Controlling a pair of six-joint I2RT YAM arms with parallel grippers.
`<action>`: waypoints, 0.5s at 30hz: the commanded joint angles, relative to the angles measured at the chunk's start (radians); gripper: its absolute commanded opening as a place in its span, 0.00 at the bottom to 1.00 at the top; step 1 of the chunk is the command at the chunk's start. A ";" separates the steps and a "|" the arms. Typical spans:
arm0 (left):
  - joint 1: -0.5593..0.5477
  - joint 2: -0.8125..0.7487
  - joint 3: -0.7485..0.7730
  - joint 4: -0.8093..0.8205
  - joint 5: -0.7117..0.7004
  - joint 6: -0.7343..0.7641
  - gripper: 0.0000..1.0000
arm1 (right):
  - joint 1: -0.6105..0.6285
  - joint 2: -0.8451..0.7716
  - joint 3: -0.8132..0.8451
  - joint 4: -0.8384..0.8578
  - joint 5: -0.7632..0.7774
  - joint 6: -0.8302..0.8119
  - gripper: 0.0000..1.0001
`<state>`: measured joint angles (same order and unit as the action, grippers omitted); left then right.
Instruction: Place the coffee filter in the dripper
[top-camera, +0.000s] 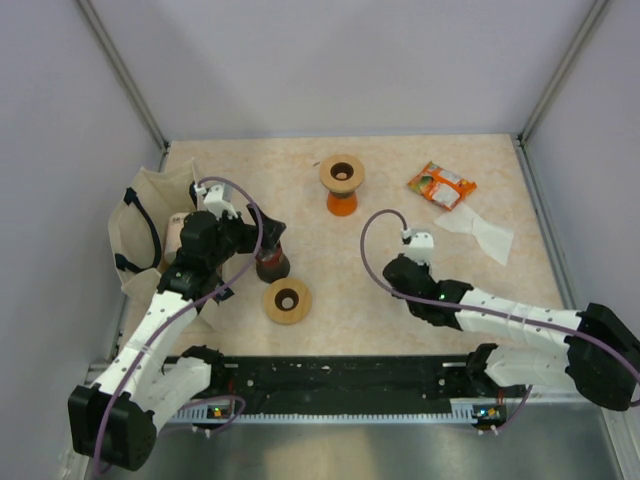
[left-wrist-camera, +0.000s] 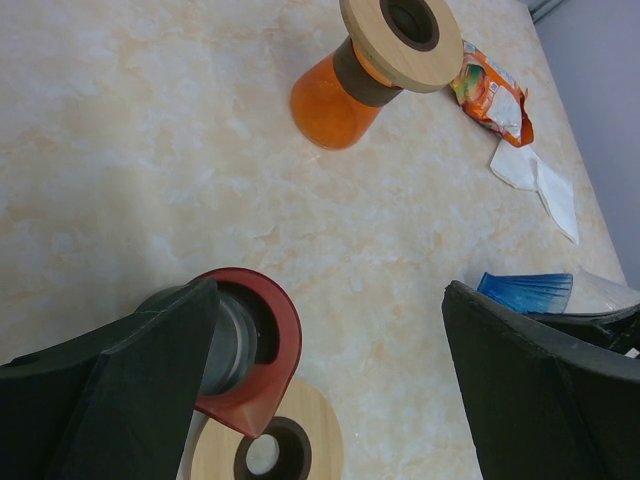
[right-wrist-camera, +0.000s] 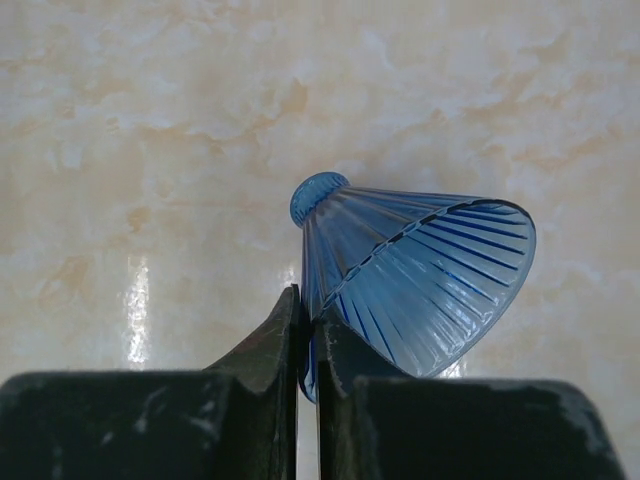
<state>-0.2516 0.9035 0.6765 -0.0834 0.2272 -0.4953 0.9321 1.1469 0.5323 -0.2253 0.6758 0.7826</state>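
Note:
A white folded paper lies flat at the back right; it also shows in the left wrist view (left-wrist-camera: 545, 182). A blue ribbed cone-shaped coffee filter lies tilted over the table, and my right gripper (right-wrist-camera: 308, 308) is shut on its rim wall. From above, the right gripper (top-camera: 412, 260) covers the filter. My left gripper (left-wrist-camera: 330, 300) is open wide, with a dark red cup-like piece (left-wrist-camera: 250, 350) touching its left finger (left-wrist-camera: 130, 380). A slice of the blue filter (left-wrist-camera: 527, 291) peeks past the right finger.
An orange vessel with a wooden collar (top-camera: 342, 185) stands at the back centre. A wooden ring (top-camera: 287, 300) lies near the left gripper. An orange snack packet (top-camera: 441, 185) sits beside the white paper. A cloth bag (top-camera: 145, 215) slumps along the left wall.

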 joint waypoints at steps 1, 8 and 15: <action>-0.003 -0.012 0.006 0.036 0.009 0.008 0.99 | 0.014 -0.094 0.176 0.018 -0.077 -0.492 0.00; -0.003 0.006 0.020 0.024 0.020 0.017 0.99 | -0.077 -0.073 0.477 -0.048 -0.360 -1.056 0.00; -0.003 0.018 0.037 -0.009 -0.009 0.031 0.99 | -0.211 0.241 0.903 -0.280 -0.616 -1.545 0.00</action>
<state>-0.2516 0.9150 0.6765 -0.0891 0.2344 -0.4908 0.7498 1.2140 1.2339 -0.3340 0.2134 -0.3431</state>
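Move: The coffee filter (blue cone) is already pinched in the right hand's shut fingers, at or barely off the table. From that hand the dripper, a wooden ring on the orange carafe, stands about 19 cm ahead and 14 cm to the left, its ring some 9 cm higher. The orange bag lies about 23 cm ahead and 10 cm right, the loose wooden ring some 25 cm left and 3 cm back, both just below hand height. From the left hand the filter is about 6 cm back, 25 cm right and 15 cm lower. The right hand, keeping its shut pinch on the wall of the blue filter cone, sweeps it steeply up by some 24 cm, with a smaller reach of about 8 cm forward and 6 cm left towards the dripper on the carafe, and ends well above ring height, still short of it and to its right. On the way the wrist swings about 40 degrees counter-clockwise, while the fingers tip upward and the hand's left side rolls down. ##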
